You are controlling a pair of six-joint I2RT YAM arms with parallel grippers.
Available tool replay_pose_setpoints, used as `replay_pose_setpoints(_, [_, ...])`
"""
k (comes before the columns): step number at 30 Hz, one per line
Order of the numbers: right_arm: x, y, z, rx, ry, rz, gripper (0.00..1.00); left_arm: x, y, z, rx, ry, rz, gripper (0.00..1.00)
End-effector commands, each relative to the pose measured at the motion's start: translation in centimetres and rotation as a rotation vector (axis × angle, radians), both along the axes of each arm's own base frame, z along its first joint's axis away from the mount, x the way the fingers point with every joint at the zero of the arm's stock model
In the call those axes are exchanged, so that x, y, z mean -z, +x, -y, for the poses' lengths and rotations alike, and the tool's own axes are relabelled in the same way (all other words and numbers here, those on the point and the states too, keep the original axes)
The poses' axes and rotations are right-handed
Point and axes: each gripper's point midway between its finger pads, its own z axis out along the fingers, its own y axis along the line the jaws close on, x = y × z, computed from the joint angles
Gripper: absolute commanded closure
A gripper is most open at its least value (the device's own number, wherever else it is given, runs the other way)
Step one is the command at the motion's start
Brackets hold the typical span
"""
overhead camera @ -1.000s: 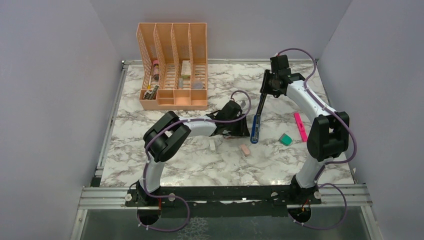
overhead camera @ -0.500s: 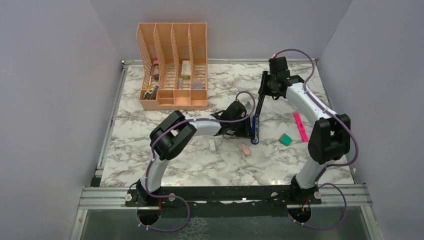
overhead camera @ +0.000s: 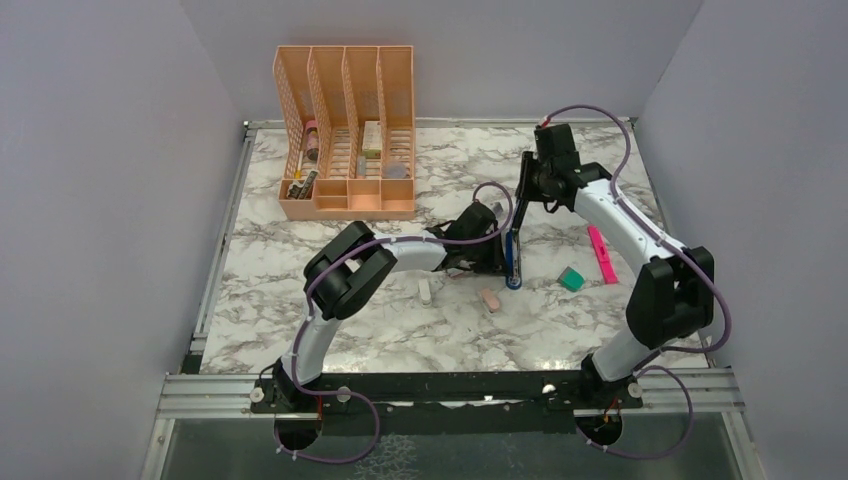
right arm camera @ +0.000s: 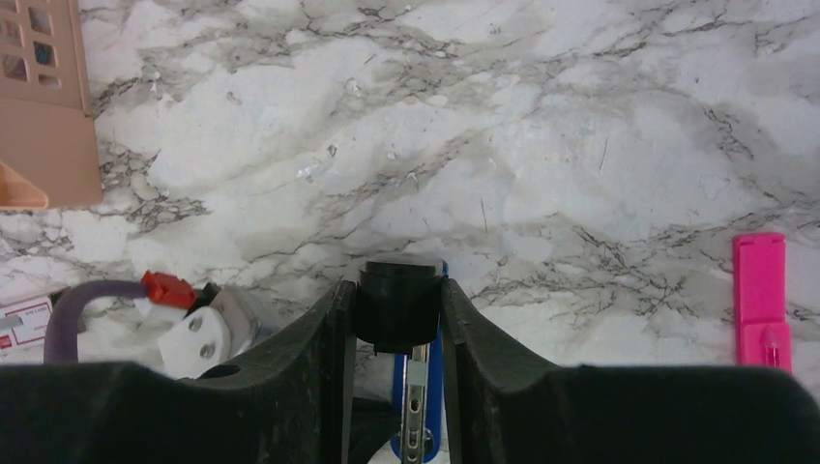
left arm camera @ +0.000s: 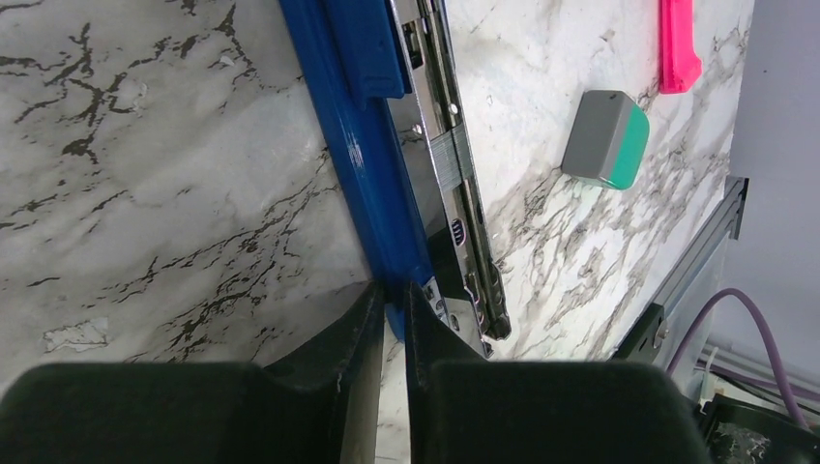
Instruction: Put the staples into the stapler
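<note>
The blue stapler (overhead camera: pixel 514 262) lies hinged open on the marble, its metal staple channel (left arm camera: pixel 454 184) bared. My right gripper (right arm camera: pixel 397 302) is shut on the black top arm (overhead camera: pixel 522 200) and holds it raised toward the back. My left gripper (left arm camera: pixel 390 296) has its jaws almost together on the blue base's near edge (left arm camera: pixel 363 164), with blue showing between the fingers. At the left edge of the right wrist view a corner of a reddish box with a pale label, apparently the staples (right arm camera: pixel 19 319), peeks out. The left arm hides the rest of it.
A teal-and-grey block (overhead camera: pixel 571 279) and a pink highlighter (overhead camera: pixel 601 253) lie right of the stapler. A pink eraser (overhead camera: pixel 489 299) and a small white item (overhead camera: pixel 425 290) lie in front. An orange desk organizer (overhead camera: pixel 345 130) stands at the back left.
My left gripper slid right to the stapler's base and narrowed its jaws onto it. My right gripper swung the black top arm more upright and toward the front, and the base straightened.
</note>
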Motion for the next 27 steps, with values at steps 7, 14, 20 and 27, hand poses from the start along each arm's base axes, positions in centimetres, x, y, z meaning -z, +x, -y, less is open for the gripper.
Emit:
replay_pose_setpoints(7, [-1.1, -6.0, -0.8, 0.019, 0.083, -0.024, 0.72, 1.3, 0.8, 0.3, -0.043, 0.042, 0.006, 0.87])
replay_pose_setpoints(14, [-0.2, -8.3, -0.8, 0.015, 0.105, -0.056, 0.73, 1.7, 1.1, 0.4, -0.053, 0.059, 0.001, 0.87])
replay_pose_setpoints(20, [0.9, -10.1, -1.5, -0.005, 0.127, -0.096, 0.73, 1.8, 1.6, 0.5, -0.059, 0.071, 0.009, 0.87])
replay_pose_setpoints(27, [2.5, -12.3, -2.3, -0.018, 0.139, -0.145, 0.73, 1.8, 1.6, 0.6, -0.055, 0.08, 0.007, 0.87])
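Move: The open stapler's handle tip is in the right hand. The middle of its base lies some 10 cm back, level sideways and about 11 cm below. From the right hand, the green eraser is about 14 cm back, 13 cm right, and the pale pink eraser 19 cm back, 6 cm left, both down on the table. The left hand already pinches the base's near end, the base's middle about 5 cm ahead and 1 cm right. Right hand swings the gripped handle about 11 cm back, then also down, while left keeps pinching the base. ##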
